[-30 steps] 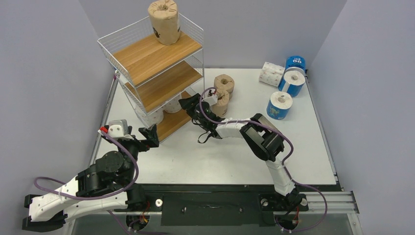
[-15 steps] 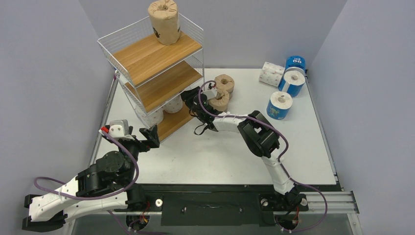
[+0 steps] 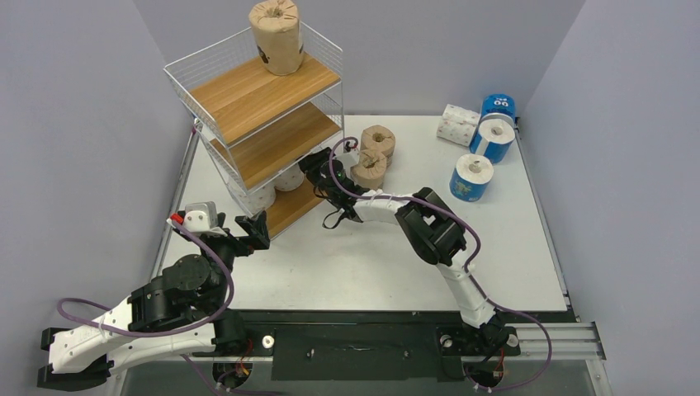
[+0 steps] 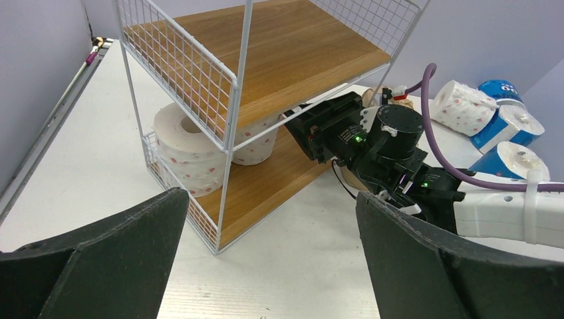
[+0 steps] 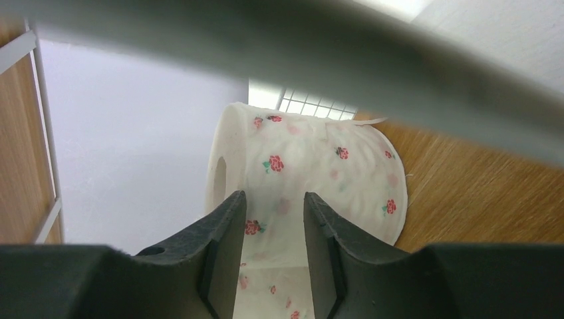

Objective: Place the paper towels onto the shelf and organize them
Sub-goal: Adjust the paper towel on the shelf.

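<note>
The shelf (image 3: 248, 95) stands at the back left, with one brown-wrapped roll (image 3: 276, 35) on its top tier. Two white flowered paper towels (image 3: 290, 177) (image 3: 258, 196) lie on the bottom board. My right gripper (image 3: 318, 169) reaches into that bottom tier. In the right wrist view its jaws (image 5: 274, 212) stand narrowly open just in front of the flowered roll (image 5: 312, 153), with nothing pinched between them. My left gripper (image 3: 252, 229) hangs wide open and empty by the shelf's near corner (image 4: 219, 249).
Two brown-wrapped rolls (image 3: 378, 140) (image 3: 369, 171) sit on the table right of the shelf, beside the right arm. At the back right lie one white flowered roll (image 3: 459, 124) and three blue-wrapped rolls (image 3: 498, 106) (image 3: 494, 137) (image 3: 471, 178). Grey walls close in on both sides.
My right gripper has moved left and deeper into the shelf's bottom tier, and its jaws have narrowed. The left arm has not moved.
</note>
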Robot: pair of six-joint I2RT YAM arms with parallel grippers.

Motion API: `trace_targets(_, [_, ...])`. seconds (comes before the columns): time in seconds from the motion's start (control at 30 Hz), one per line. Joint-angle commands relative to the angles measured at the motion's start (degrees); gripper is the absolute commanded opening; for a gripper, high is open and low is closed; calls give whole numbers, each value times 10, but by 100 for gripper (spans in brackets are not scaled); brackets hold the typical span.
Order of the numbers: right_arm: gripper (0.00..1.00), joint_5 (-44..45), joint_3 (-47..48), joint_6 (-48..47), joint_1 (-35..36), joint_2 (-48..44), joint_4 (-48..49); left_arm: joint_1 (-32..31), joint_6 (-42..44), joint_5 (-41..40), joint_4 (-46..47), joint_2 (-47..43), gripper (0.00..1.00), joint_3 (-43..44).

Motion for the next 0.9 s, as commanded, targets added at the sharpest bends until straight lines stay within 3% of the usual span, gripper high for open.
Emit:
trace_targets(0.0, [36,-10,-15,3,9,-9,17,-1,-8,7,-4,4,97,13])
trace_targets(0.1, [41,-7,-44,6,3,-30,31,-1,-8,5,-4,5,97,13])
trace_targets(0.27, [60,-5,-74,-19,-2,-63,43,-1,-10,2,-7,3,97,12])
trace_targets(0.4, [69,-15,-92,-32,-2,-91,46,-1,-17,3,-15,-1,97,14])
trace_targets(0.87, [76,-79,-231,-93,-1,-218,58,-1,-74,22,-87,10,97,32])
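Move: The right hand has its part-closed fingertips up against the nearer white roll on the bottom shelf, whose middle lies about 4 cm ahead, 5 cm left and 2 cm below. The second white roll stands roughly 14 cm to that hand's left, level with it fore and aft; the nearer brown roll is some 17 cm to its right, about 1 cm back. From the left hand, the nearer white roll is about 30 cm ahead, 4 cm right and 20 cm below. The right fingertips come free of the nearer white roll: the hand first dips about 4 cm while easing back and to the right, then climbs some 7 cm as it keeps withdrawing from the bottom shelf. The fingers spread from about a third to three quarters open, and the hand finishes about 6 cm back and 4 cm right of its start, barely turned. ##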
